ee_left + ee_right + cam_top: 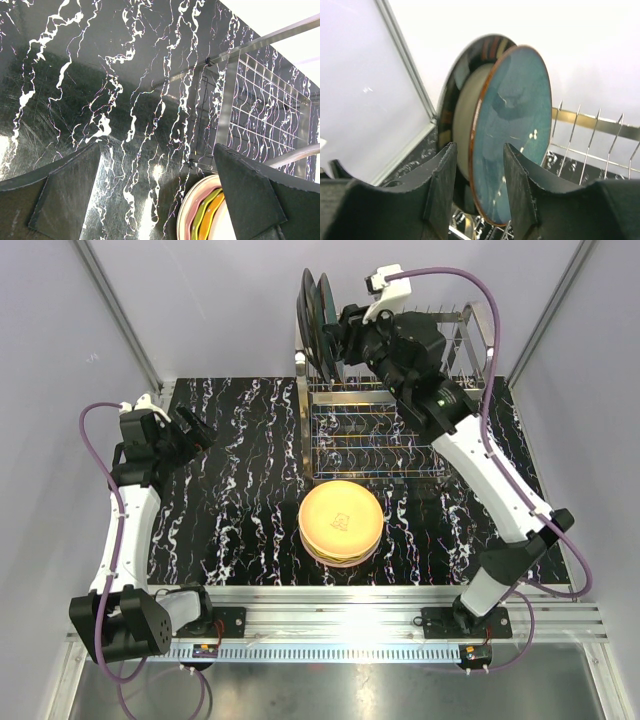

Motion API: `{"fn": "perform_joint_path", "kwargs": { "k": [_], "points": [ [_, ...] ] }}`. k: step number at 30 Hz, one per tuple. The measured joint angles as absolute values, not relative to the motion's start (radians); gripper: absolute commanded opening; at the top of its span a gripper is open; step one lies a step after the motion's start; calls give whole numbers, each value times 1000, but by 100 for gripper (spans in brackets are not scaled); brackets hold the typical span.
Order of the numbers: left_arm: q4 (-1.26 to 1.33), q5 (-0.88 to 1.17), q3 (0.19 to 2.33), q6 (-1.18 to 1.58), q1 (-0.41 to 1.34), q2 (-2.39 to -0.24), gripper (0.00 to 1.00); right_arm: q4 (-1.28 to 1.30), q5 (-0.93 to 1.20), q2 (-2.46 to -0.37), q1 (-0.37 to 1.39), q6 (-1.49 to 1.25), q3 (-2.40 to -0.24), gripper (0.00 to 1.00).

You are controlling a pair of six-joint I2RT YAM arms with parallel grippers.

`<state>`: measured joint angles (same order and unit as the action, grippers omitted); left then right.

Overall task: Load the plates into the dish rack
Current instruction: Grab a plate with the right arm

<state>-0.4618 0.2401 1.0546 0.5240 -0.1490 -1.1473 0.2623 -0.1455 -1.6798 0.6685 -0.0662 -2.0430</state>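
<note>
Two plates stand on edge at the left end of the dish rack [470, 335]: a dark brown-black one with a cream centre [449, 97] and a blue one [517, 115] just right of it. My right gripper [479, 146] is open, its fingers either side of the blue plate's near rim with gaps showing. From above, that gripper [335, 335] sits right beside the standing plates [314, 312]. A stack of plates [340, 522], cream-yellow on top, lies in front of the rack. My left gripper [197, 430] hovers wide open and empty over the left of the table.
The left wrist view shows the stack's pink, green and orange rims [202, 217] beside my right finger, with the chrome rack frame [227, 100] beyond. The rack's upright tines [592, 145] to the right of the blue plate hold nothing. Grey walls close in the black marbled table [230, 500].
</note>
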Motion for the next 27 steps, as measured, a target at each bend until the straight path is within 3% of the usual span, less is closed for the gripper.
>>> {"fn": "perform_joint_path", "kwargs": {
  "k": [10, 27],
  "points": [
    [-462, 240, 1055, 524, -149, -1147, 99, 220, -111, -1588, 669, -93, -1977, 52],
    [-461, 247, 1055, 524, -149, -1147, 99, 117, -3, -1013, 669, -103, -1349, 52]
  ]
}}
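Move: The plate stack lies about 17 cm back from the right hand, straight behind it sideways and some 47 cm below. Just ahead, the racked teal plate's middle is about 7 cm forward and 3 cm left; the striped plate stands 4 cm left of it. The rack's middle is 4 cm ahead, 11 cm right and 28 cm below. From the idle left hand the stack is 11 cm back, 31 cm right, 20 cm lower. Fingers staying half open, the right hand backs about 14 cm and 8 cm rightward from the teal plate. ##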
